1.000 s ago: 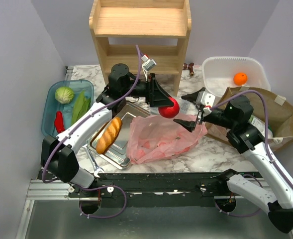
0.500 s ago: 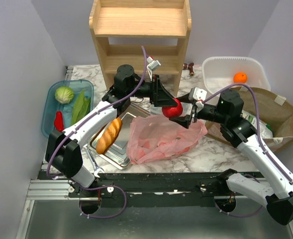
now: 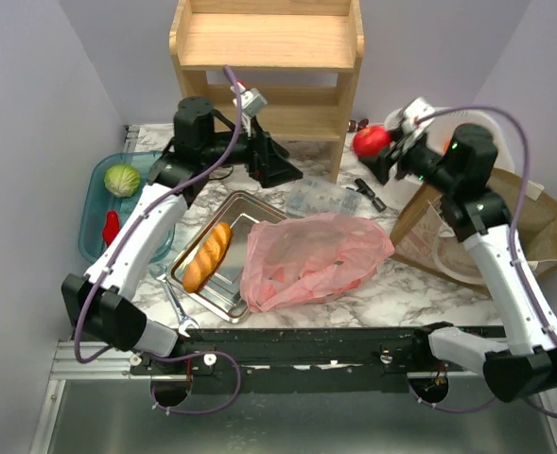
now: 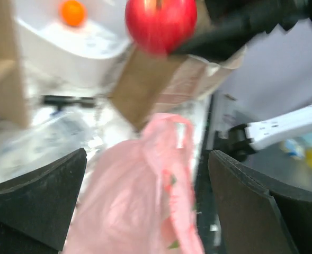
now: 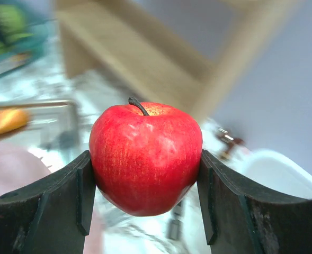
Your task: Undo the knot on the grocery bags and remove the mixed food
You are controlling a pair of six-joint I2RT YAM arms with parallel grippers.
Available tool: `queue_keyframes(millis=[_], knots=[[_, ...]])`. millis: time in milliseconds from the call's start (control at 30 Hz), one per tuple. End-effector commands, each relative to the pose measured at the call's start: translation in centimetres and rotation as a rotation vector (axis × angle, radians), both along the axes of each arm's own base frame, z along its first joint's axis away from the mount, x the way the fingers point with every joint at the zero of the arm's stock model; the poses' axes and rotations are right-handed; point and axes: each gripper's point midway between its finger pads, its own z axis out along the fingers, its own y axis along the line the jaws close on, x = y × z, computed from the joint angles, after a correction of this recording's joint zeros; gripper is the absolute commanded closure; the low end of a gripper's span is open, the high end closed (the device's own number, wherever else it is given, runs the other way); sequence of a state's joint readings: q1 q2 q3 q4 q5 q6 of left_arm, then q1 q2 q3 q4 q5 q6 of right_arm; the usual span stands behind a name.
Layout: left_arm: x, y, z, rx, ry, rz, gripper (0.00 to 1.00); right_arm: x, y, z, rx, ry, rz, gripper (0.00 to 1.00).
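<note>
My right gripper is shut on a red apple, held in the air beside the shelf's right post; the apple also shows in the left wrist view. The pink grocery bag lies crumpled on the marble in front of the arms, its handle loops loose, and no knot shows. My left gripper is open and empty, hovering under the shelf and facing the bag. A cabbage, green leaves and a red pepper lie in the blue bin.
A steel tray with a golden bread loaf sits left of the bag. The wooden shelf stands behind. A white tub holds an orange. A brown paper bag lies at right, a clear packet mid-table.
The left gripper let go of the apple and drew back left under the shelf. The right gripper closed on the apple and carried it up and right, toward the white tub.
</note>
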State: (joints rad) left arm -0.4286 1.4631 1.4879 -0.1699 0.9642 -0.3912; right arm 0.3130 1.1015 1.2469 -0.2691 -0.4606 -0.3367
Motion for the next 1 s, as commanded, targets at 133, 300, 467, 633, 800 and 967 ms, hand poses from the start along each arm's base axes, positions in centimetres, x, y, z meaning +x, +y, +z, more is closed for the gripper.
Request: queue_keyframes(millis=[133,300,467,633,800,967], knots=[[-0.8,5.1,-0.9,0.222,-0.344,0.125,0.02,11.8,-16.9,0.8,0.036,0.116,-0.550,0.52],[-0.5,5.6,-2.9,0.280,-0.348,0.146,0.01,17.7,-20.3,0.6,0.019,0.137,-0.681,0.50],[-0.6,5.7,-3.6,0.297,-0.314,0.158,0.02,23.2,-22.2,-3.2,0.007,0.246,-0.767,0.48],[-1.1,6.3,-4.4,0.326,-0.331,0.170,0.02,25.4,-22.0,-8.8,-0.015,0.390,-0.753,0.42],[-1.4,6.9,-5.3,0.358,-0.332,0.174,0.02,26.0,-22.2,-13.0,-0.031,0.507,-0.770,0.12],[-1.3,7.3,-6.6,0.409,-0.324,0.162,0.02,25.8,-22.2,-12.8,-0.021,0.504,-0.776,0.00]])
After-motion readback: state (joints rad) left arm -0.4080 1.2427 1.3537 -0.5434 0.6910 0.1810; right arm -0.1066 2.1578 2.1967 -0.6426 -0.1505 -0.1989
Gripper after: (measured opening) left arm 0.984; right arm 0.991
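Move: The apple is already gripped in the right hand; the white basket it goes to has its middle about 29 cm ahead of that hand, 29 cm to its right and roughly 31 cm below. The orange in it lies some 3 cm farther right, level with the basket's middle. The black T-handled tool is around 15 cm ahead, 7 cm right and 35 cm down. From the left hand, the basket's middle is about 33 cm ahead, 41 cm right and 32 cm below. Sweeping forward and right over the basket, some 35 cm in all, the right hand carries the gripped apple while swinging its fingers about 40 degrees clockwise; it then sinks roughly 15 cm, tips its fingers down and opens to let go. The empty, open left hand shifts left and down over the tray, fingers dipping. ##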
